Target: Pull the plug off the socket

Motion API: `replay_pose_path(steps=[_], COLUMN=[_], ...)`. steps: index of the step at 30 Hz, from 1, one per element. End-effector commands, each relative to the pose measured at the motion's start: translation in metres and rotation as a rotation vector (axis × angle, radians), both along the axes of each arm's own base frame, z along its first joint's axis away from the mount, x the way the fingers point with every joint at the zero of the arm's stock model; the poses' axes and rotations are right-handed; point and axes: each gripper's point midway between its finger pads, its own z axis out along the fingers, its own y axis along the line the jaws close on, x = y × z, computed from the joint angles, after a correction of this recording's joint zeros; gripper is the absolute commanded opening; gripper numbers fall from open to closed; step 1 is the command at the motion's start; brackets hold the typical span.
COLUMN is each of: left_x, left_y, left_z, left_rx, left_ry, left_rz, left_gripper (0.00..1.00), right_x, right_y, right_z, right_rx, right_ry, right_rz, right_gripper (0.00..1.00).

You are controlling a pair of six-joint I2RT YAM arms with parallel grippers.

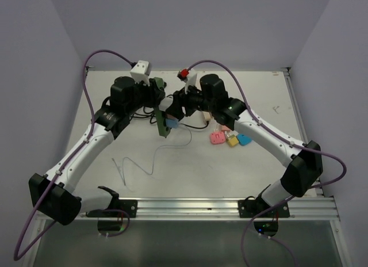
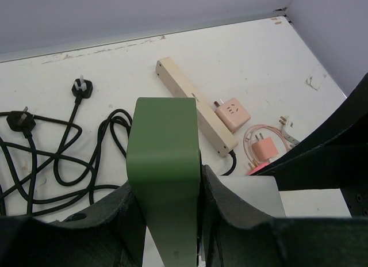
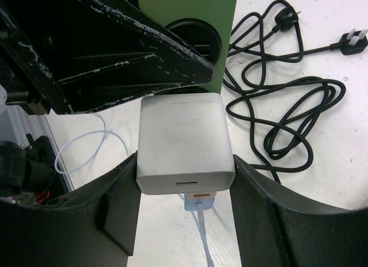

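Observation:
The socket (image 1: 162, 122), a long dark green power strip, is lifted off the table and tilted. My left gripper (image 1: 156, 106) is shut on it; in the left wrist view the green body (image 2: 164, 157) fills the gap between the black fingers (image 2: 230, 215) of the left gripper (image 2: 165, 192). The plug (image 3: 184, 140), a white square charger block with a blue connector and a thin white cable (image 3: 204, 238) under it, sits between the jaws of my right gripper (image 3: 185, 176), which is shut on its sides. Its far end meets the strip (image 3: 190, 8) beside a round outlet (image 3: 195, 39).
On the table lie a beige power strip (image 2: 195, 106), a pink adapter (image 2: 233, 113) and tangled black cords with plugs (image 2: 57, 157). Pink (image 1: 217, 137), yellow (image 1: 232, 141) and blue (image 1: 245, 139) adapters sit to the right. The thin white cable (image 1: 144, 163) trails toward the front.

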Motion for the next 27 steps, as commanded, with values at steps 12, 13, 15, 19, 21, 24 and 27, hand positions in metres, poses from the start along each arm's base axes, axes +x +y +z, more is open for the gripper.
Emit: replay_pose_path(steps=[12, 13, 15, 19, 21, 24, 27], left_x=[0.045, 0.047, 0.048, 0.048, 0.048, 0.046, 0.047], left_y=[0.147, 0.146, 0.147, 0.15, 0.152, 0.157, 0.153], left_z=[0.047, 0.048, 0.051, 0.049, 0.048, 0.051, 0.055], left_rx=[0.354, 0.354, 0.358, 0.373, 0.38, 0.409, 0.384], left_ry=[-0.146, -0.146, -0.147, -0.141, -0.139, -0.144, -0.152], left_rz=[0.608, 0.608, 0.613, 0.629, 0.643, 0.654, 0.636], left_gripper=[0.0, 0.0, 0.0, 0.0, 0.0, 0.0, 0.0], right_x=[-0.064, -0.066, -0.067, -0.068, -0.068, -0.067, -0.063], right_y=[-0.062, -0.063, -0.064, -0.066, -0.069, -0.071, -0.076], right_z=[0.038, 0.042, 0.047, 0.051, 0.052, 0.05, 0.045], right_rx=[-0.022, -0.015, -0.006, -0.002, -0.006, -0.01, -0.025], right_ry=[0.042, 0.036, 0.028, 0.016, 0.015, 0.018, 0.019], right_rz=[0.089, 0.092, 0.094, 0.086, 0.076, 0.067, 0.036], right_gripper=[0.0, 0.0, 0.0, 0.0, 0.0, 0.0, 0.0])
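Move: The right gripper already holds the white plug, its middle about 1 cm ahead and 1 cm to the left of the fingers. The green strip's middle lies some 5 cm left, level fore and aft and 3 cm lower; the brown plug sits about 2 cm back, 1 cm left and 4 cm below, the blue one 4 cm back, straight below by 8 cm. From the left gripper, which holds the strip, the white plug is about 5 cm right, 2 cm back and 3 cm lower. Keep both grips, left on the green strip and right on the white plug, and ease the pair right and up by about 2.5 cm each while pulling them apart. As the plug comes free, let the left gripper spring some 16 cm left, then-forward 5 cm and slightly down, swinging about 30 degrees counter-clockwise with its left side rising; draw the right gripper back and right, finishing upward. ##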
